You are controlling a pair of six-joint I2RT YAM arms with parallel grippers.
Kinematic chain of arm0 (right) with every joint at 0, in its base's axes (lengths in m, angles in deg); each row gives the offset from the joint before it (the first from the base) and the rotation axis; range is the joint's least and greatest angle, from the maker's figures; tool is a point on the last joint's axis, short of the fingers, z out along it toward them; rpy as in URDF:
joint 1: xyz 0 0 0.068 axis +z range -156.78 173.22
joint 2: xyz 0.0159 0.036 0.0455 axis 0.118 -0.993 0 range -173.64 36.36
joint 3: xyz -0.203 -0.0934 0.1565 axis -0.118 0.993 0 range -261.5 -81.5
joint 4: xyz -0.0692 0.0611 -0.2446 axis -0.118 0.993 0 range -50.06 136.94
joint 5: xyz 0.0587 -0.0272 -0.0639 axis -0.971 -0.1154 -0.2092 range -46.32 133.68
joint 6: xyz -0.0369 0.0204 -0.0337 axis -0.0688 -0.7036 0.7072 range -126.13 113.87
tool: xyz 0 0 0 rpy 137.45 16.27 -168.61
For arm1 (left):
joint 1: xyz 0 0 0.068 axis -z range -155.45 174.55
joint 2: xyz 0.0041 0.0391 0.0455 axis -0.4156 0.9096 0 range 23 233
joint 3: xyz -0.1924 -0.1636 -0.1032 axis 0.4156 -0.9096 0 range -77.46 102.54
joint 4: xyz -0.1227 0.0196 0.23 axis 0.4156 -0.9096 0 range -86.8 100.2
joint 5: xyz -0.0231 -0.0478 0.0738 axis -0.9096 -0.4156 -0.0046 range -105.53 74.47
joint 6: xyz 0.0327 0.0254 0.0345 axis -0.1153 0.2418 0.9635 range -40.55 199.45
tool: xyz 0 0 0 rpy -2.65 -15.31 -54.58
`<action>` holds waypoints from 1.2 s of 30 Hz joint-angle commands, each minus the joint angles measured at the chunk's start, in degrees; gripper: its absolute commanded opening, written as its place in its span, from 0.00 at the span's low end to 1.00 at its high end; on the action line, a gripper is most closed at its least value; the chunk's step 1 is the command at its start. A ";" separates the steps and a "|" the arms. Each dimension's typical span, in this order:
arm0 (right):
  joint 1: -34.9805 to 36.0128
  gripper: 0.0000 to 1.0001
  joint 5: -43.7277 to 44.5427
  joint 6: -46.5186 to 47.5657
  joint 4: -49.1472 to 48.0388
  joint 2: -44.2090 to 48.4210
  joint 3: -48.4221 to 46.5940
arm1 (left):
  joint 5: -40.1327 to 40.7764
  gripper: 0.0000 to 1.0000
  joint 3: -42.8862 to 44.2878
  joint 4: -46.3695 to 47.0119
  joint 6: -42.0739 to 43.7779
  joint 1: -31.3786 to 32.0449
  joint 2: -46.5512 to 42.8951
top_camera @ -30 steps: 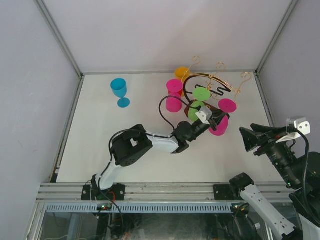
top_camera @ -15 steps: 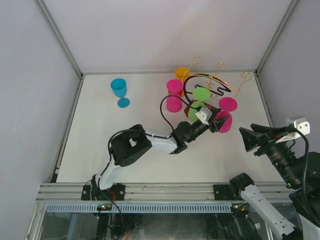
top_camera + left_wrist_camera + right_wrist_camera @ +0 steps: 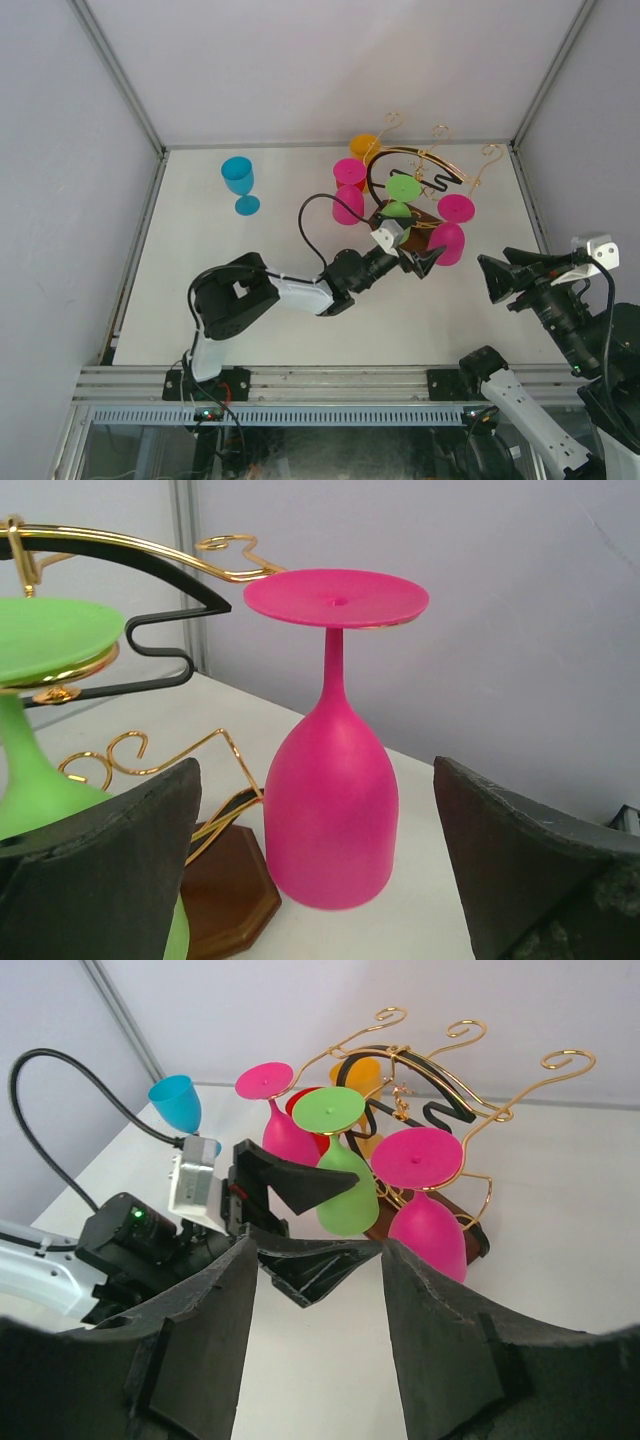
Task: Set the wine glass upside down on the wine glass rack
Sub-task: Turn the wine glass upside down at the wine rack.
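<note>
The pink wine glass hangs upside down, its foot resting on a gold arm of the wine glass rack. My left gripper is open, one finger on each side of the bowl and clear of it. From above, the left gripper sits just left of this glass and the rack. My right gripper hovers to the right, open and holding nothing. In the right wrist view my right gripper faces the rack and the pink glass.
A green glass and another pink glass also hang on the rack, and an orange one stands upright behind it. A blue glass stands upright at the far left of the table. The rack's brown wooden base lies beside the left finger.
My left gripper has opened and let go of the pink glass, then drawn back a little toward the left. The glass stays hanging on the rack. The right arm has barely moved.
</note>
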 commanded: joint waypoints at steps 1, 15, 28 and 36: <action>-0.20 0.54 0.82 0.07 -1.55 -1.06 0.29 | 2.08 1.00 -5.27 1.83 3.04 1.67 -7.19; -0.20 0.74 0.33 -2.95 -3.70 -1.51 4.24 | 16.17 1.00 -24.05 -4.11 -0.44 7.10 -21.92; -0.23 1.00 -3.13 -9.24 -3.15 -6.53 5.97 | 29.78 1.00 -27.94 -52.91 -20.21 8.21 -42.72; -0.15 1.00 -8.08 -8.50 -1.64 -13.78 5.65 | 28.27 1.00 -17.40 -87.50 -28.11 8.13 -45.24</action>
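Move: The pink wine glass just hung, foot up on the right end of the rack, is about 5 cm from the left fingertips: 2 cm ahead, 4 cm to the right, roughly level. From the right hand this glass is about 15 cm ahead, 2 cm right and 10 cm lower. The hanging green wine glass is some 9 cm left of this pink glass and 5 cm farther out; the other pink one hangs some 18 cm left and 9 cm farther out. Leftwards by nearly 20 cm, the empty left hand keeps backing off from the pink wine glass, at first also drawing back, then sinking about 9 cm while its fingers, still wide open, tip well downward. Meanwhile the right hand sinks and reaches forward and left towards that glass, tipping down some 20 degrees and opening from half to fully wide, touching nothing by the end. ##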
